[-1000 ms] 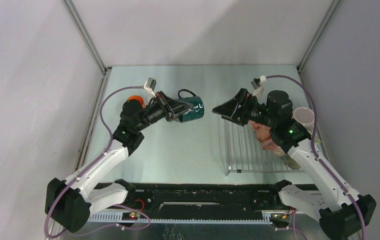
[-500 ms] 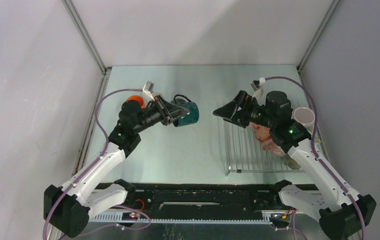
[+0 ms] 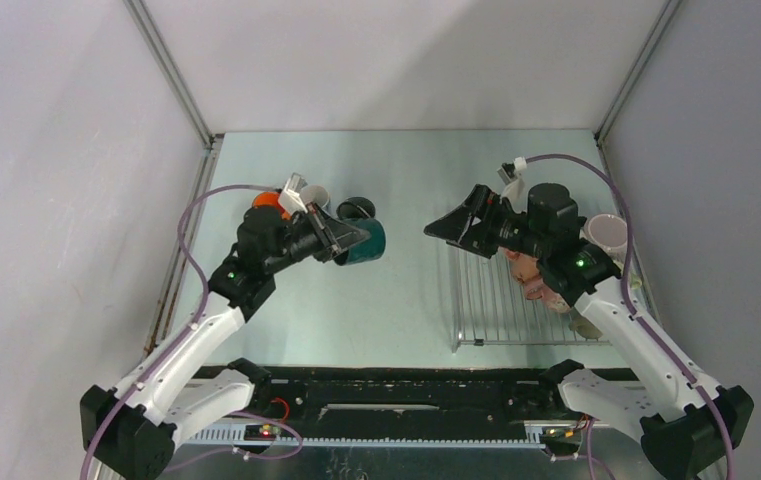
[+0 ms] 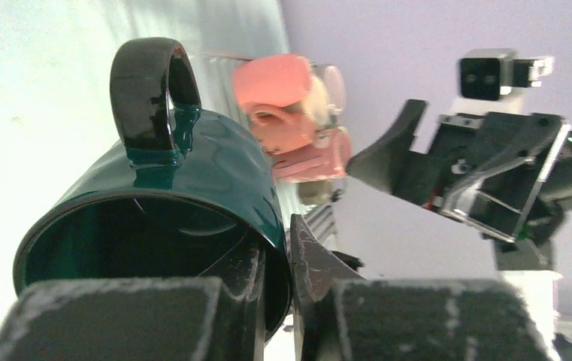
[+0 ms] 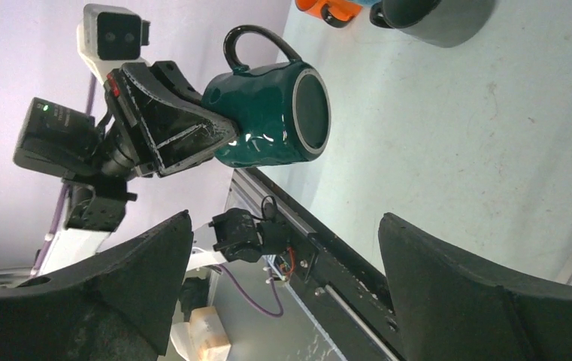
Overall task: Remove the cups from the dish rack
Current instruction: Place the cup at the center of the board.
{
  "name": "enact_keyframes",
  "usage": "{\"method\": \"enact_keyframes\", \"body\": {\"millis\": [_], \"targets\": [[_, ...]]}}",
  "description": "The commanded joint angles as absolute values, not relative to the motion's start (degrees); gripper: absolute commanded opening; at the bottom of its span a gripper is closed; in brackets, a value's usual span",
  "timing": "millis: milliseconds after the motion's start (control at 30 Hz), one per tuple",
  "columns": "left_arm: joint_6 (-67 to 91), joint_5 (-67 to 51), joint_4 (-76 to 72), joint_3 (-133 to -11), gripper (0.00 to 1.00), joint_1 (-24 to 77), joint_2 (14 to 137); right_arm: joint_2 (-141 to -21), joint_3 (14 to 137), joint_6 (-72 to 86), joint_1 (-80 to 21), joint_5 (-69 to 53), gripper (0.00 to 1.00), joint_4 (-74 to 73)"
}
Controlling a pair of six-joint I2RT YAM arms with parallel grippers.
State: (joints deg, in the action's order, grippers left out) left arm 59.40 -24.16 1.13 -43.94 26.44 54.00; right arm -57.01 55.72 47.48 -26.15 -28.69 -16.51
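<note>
My left gripper (image 3: 348, 240) is shut on the rim of a dark teal mug (image 3: 366, 240), held above the table left of the dish rack (image 3: 501, 300). In the left wrist view one finger (image 4: 246, 280) is inside the mug (image 4: 192, 173) and the other is outside its wall. The right wrist view shows the mug (image 5: 267, 113) on its side, handle up. My right gripper (image 3: 443, 226) is open and empty above the rack's far left corner, its jaws wide apart (image 5: 284, 219). Pink mugs (image 3: 529, 272) and a lilac mug (image 3: 606, 236) remain on the rack, partly hidden by my right arm.
An orange mug (image 3: 268, 200) and a grey mug (image 3: 316, 194) stand on the table at the far left, just behind my left wrist. They also show in the right wrist view, orange (image 5: 328, 9) and grey (image 5: 437, 16). Enclosure walls stand on both sides and at the back.
My left gripper has carried the teal mug to the left, nearer the orange and grey mugs, turning it. My right gripper has shifted only slightly and stays open.
</note>
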Motion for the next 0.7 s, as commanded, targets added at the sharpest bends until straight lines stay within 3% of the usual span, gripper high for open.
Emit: {"method": "enact_keyframes", "body": {"millis": [0,300,667], "targets": [[49.1,-18.0,12.4,-50.7,0.00,26.1,51.2,-58.1,57.3,44.3,-27.3,-25.3,1.00,-19.7],[35.2,2.1,37.5,-57.8,0.00,24.9,54.4,-59.5,59.9,39.5,-28.5,-18.5,1.00,-26.5],[29.0,9.9,41.1,-60.1,0.00,15.4,66.9,-59.8,60.0,35.7,-29.0,-17.3,1.00,-29.6]]}}
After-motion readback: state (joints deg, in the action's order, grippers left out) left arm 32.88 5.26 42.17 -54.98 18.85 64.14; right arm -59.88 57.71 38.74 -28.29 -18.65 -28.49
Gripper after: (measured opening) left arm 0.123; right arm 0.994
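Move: Low in front of the cups already set down is the open board where the left hand takes its dark green cup: roughly 17 cm left, 5 cm ahead and 23 cm below. The grey cup stands about 19 cm ahead and 2 cm left of that hand, the blue-white cup 23 cm ahead and 13 cm left, and the orange cup 22 cm ahead and 22 cm left. From the right hand, that open spot is some 33 cm left and 6 cm ahead, 25 cm below. Swinging left and down together, about 14 cm across and 12 cm lower, the left hand carries the green cup towards the open board while its wrist turns some 55 degrees, bringing the fingers from pointing sideways to steeply down. They keep their pinch on the cup's rim. The empty right hand, wide open, sinks about 5 cm and eases slightly right. ##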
